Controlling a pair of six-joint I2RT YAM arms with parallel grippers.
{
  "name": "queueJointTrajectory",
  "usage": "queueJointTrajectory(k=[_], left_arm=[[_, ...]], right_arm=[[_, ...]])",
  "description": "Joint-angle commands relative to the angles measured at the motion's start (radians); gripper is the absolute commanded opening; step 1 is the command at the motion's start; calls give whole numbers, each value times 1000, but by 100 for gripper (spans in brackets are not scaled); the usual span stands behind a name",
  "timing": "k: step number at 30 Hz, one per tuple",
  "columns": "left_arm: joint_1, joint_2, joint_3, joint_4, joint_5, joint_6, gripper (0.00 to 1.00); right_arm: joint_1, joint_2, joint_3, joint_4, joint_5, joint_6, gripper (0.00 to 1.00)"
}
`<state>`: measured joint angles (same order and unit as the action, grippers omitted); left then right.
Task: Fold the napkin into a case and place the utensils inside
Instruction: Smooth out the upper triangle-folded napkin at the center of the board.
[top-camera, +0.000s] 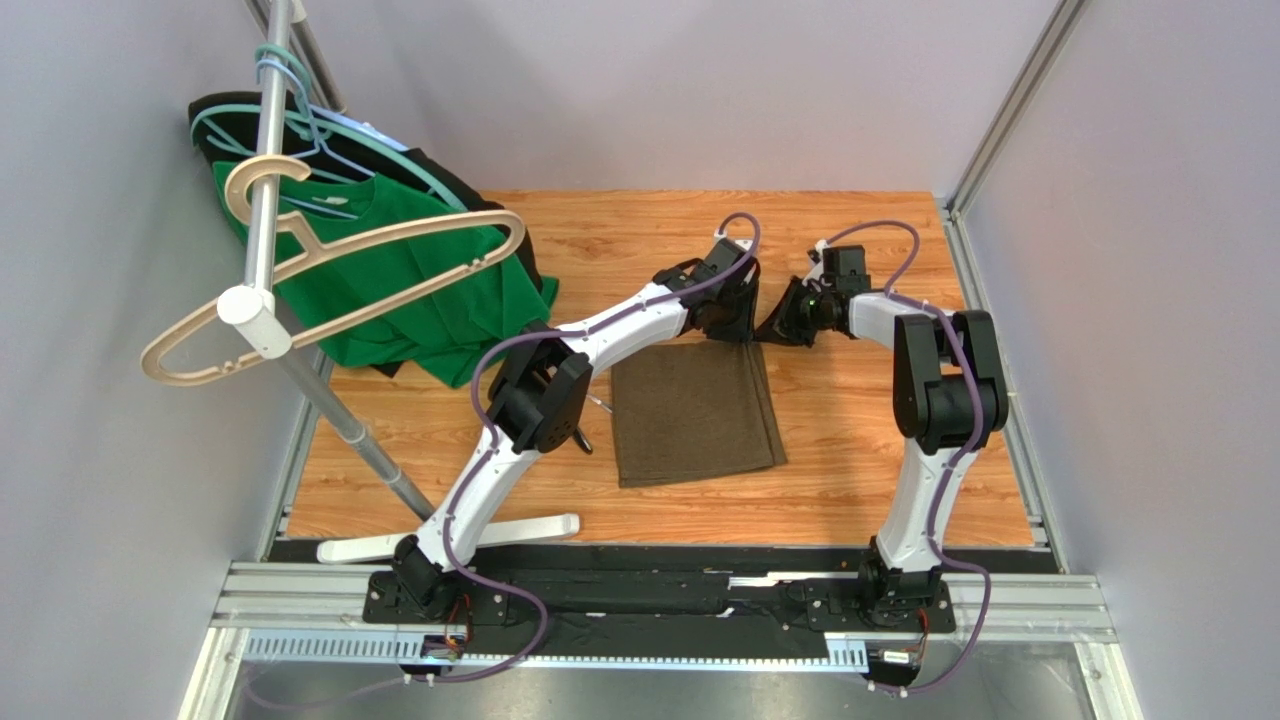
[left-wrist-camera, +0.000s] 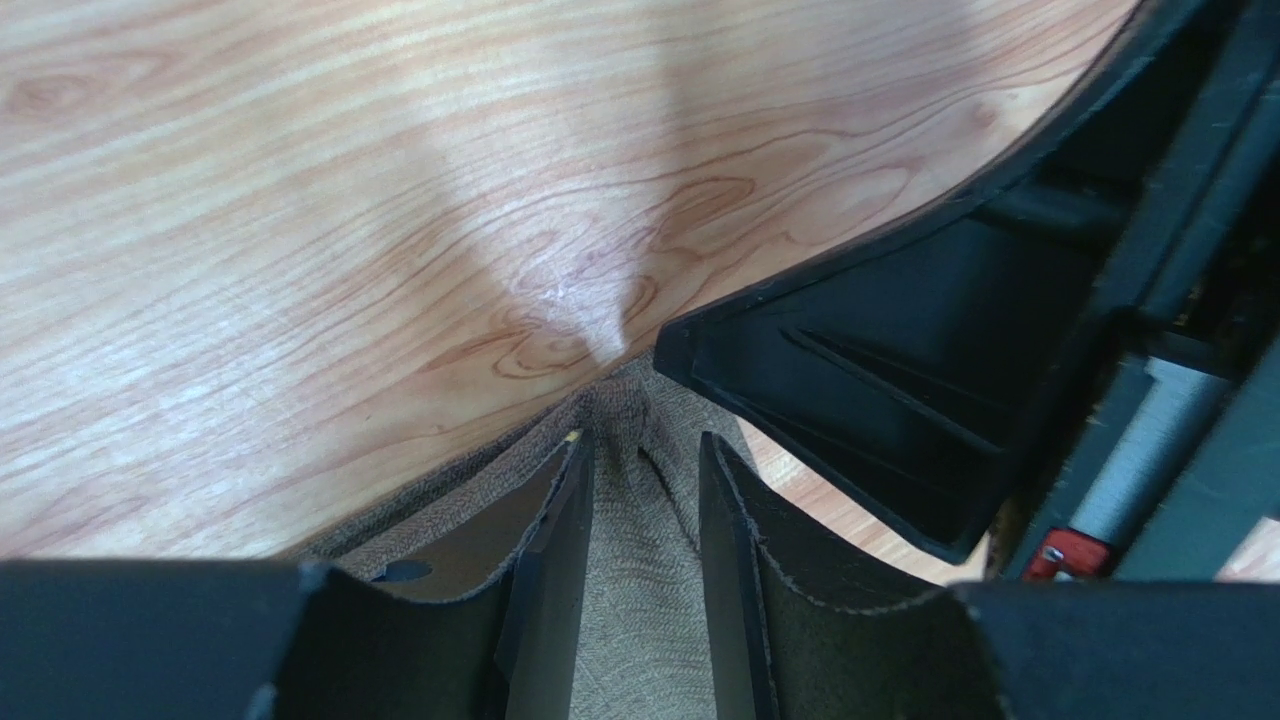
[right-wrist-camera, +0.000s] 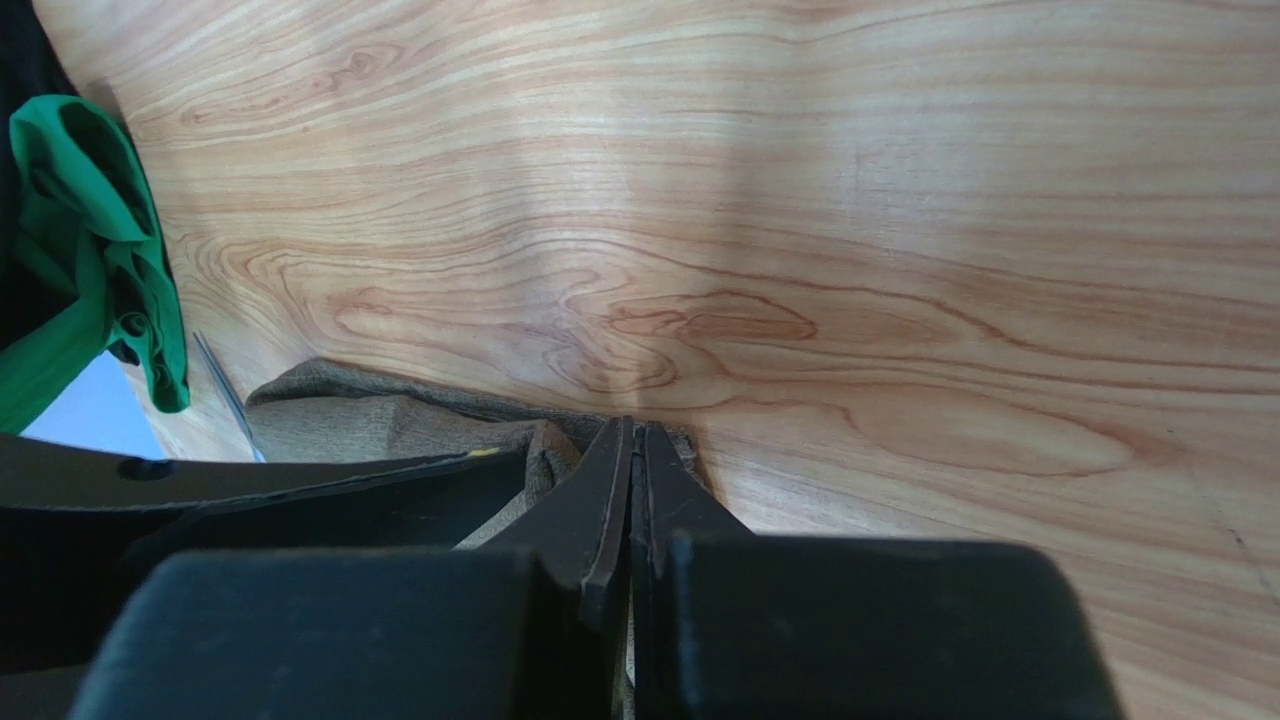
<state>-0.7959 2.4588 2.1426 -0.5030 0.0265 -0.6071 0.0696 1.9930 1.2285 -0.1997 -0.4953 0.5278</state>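
The olive-brown napkin (top-camera: 696, 420) lies flat on the wooden table, a neat rectangle. Both grippers meet at its far right corner. My left gripper (top-camera: 736, 327) comes down on it. In the left wrist view its fingers (left-wrist-camera: 643, 438) stand apart with a gathered fold of napkin (left-wrist-camera: 643, 600) filling the gap. My right gripper (top-camera: 784, 323) reaches in from the right. In the right wrist view its fingers (right-wrist-camera: 637, 428) are pressed together on the napkin's corner (right-wrist-camera: 361, 428). The utensils cannot be made out in any view.
A green shirt (top-camera: 406, 285) on a plastic hanger (top-camera: 346, 285) hangs from a metal rack pole (top-camera: 271, 165) at the left. The rack's white foot (top-camera: 496, 533) lies near the left arm's base. Metal frame rails run along the table's right edge.
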Motion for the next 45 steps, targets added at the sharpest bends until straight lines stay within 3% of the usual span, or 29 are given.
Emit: queueJointTrajectory(k=[1,9,17,23,34,45], left_arm=[[4,20,48,23,20,-26,41],[6,49,53,47,59,-25,41],[9,60,74,49,67,-3,30],[9,75,109,17,65,13,0],[-9,-69,-18,106,52,-2,0],[-9,-14,25,125,85,-28,0]], right_arm=[[1,3,-9,60,-14,-5,0],[1,10,-32,43,21,-12,0],[-2,0,-40,19,52,-23,0],[-2,4,-30,8,44,-22,0],[-4,23,-29,6,49,-19,0],[-20,15,-17,11,-5,34,0]])
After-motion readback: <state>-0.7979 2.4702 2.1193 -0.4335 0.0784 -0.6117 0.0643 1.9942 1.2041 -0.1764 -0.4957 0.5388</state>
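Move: The crease at the napkin's far right corner lies right under my half-open left fingers, about 1 cm to the right and 2 cm down. The napkin's middle is some 12 cm back and 8 cm left of my left hand, with the fork's visible end roughly 11 cm back and 22 cm left. From my shut right hand, already at that corner's right edge, the crease is about 2 cm to the left and a little below. I sink my left hand about 2 cm onto the crease at the napkin's far right corner, drifting some 1 cm right towards my right fingertips, and shut my fingers from half open to pinch the cloth. Then I ease back up about 1 cm, still shut. My right hand stays shut, pinning the corner beside it. ##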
